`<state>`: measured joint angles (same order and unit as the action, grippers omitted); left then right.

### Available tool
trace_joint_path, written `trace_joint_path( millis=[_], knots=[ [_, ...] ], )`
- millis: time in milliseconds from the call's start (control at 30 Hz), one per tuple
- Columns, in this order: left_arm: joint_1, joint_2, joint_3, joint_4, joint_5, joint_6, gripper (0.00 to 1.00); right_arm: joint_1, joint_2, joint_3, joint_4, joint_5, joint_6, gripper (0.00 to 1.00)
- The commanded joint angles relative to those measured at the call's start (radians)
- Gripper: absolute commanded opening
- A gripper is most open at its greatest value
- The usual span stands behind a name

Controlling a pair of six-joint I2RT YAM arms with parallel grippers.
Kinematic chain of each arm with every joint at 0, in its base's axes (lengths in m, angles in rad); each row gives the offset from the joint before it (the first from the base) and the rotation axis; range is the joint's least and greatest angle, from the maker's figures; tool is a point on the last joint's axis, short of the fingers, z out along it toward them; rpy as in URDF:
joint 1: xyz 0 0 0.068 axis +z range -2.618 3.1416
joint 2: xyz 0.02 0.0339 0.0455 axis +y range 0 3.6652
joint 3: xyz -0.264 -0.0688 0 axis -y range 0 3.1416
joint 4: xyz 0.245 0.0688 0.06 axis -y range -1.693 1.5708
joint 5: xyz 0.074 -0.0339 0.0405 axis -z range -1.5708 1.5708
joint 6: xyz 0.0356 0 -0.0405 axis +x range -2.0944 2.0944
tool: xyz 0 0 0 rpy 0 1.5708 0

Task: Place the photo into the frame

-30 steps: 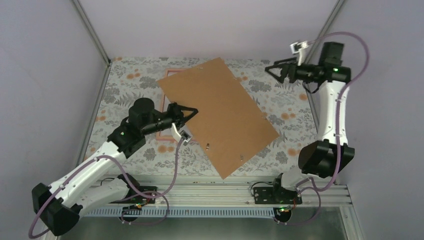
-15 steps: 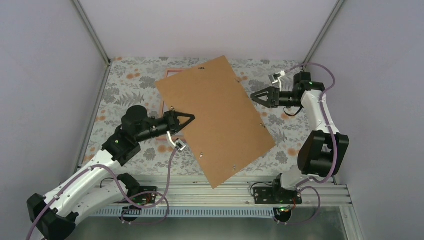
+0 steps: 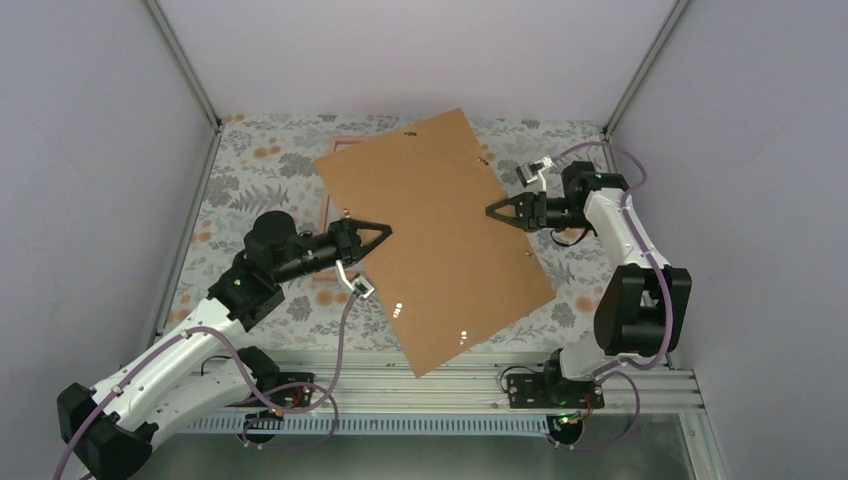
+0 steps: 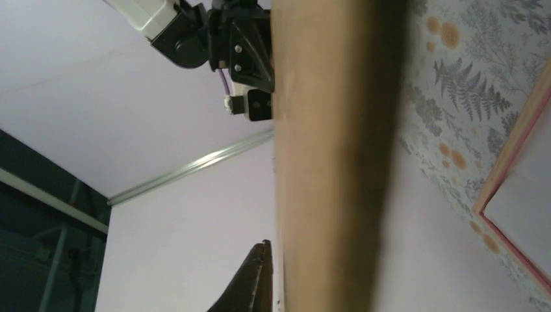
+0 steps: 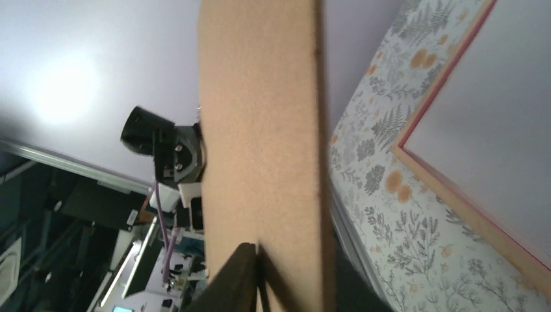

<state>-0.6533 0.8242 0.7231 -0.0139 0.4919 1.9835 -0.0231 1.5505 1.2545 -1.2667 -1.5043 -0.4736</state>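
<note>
A large brown backing board [image 3: 435, 235] hangs tilted above the table, held at two edges. My left gripper [image 3: 385, 232] is shut on its left edge; in the left wrist view one dark finger [image 4: 256, 279] lies against the board [image 4: 331, 162]. My right gripper [image 3: 490, 211] is shut on its right edge; one finger [image 5: 237, 279] presses the board [image 5: 260, 130]. The pink frame [image 3: 328, 200] lies flat under the board, mostly hidden; its edge also shows in the left wrist view [image 4: 513, 188] and the right wrist view [image 5: 455, 188]. The photo is out of view.
The floral tablecloth [image 3: 240, 170] covers the table. White walls with metal corner posts [image 3: 185, 65] close in the left, back and right sides. The metal base rail [image 3: 430, 385] runs along the near edge.
My right arm swung down from the back right corner to the board's right edge and closed on it. The board turned a little, its near corner shifting left. My left gripper kept its hold.
</note>
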Motion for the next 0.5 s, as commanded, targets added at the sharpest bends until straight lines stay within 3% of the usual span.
trace_joint_path(
  millis=[0,67,200,400,467],
  knots=[
    [0.004,0.004,-0.009,0.109,-0.038,0.001,0.14,0.009,-0.052,-0.041,0.057,-0.16,0.09,0.06],
    [0.006,0.028,-0.01,0.117,-0.075,-0.009,0.24,0.009,-0.061,-0.083,0.152,-0.197,0.204,0.03],
    [0.014,0.081,-0.007,0.157,-0.203,-0.058,0.64,0.0,-0.079,-0.144,0.423,-0.26,0.479,0.03],
    [0.038,0.163,0.015,0.181,-0.418,-0.198,0.98,-0.054,0.011,-0.05,0.396,-0.223,0.462,0.04],
    [0.039,0.176,0.022,0.17,-0.485,-0.26,1.0,-0.075,0.046,-0.024,0.384,-0.219,0.46,0.04]
  ],
)
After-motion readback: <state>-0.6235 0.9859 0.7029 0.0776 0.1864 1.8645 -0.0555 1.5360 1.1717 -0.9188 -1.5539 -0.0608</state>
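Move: The backing board hangs between the hands, pinched at its left edge by the left gripper, its middle some 8 cm to that hand's right, 2 cm ahead and slightly below. From the right hand, whose fingers already straddle the right edge, the board's middle is about 12 cm left, 5 cm back and roughly level. The frame lies on the table some 22 cm ahead of the left gripper, 3 cm to its left and 30 cm below. Shut the right fingers on the board's right edge and hold it there, easing forward only about 2 cm at the end with a slight tilt. Open the left gripper wide to free the left edge, then bring it forward about 8 cm and down some 4 cm along that edge, turning it 20 degrees counter-clockwise, the spread fingers staying around the board. ##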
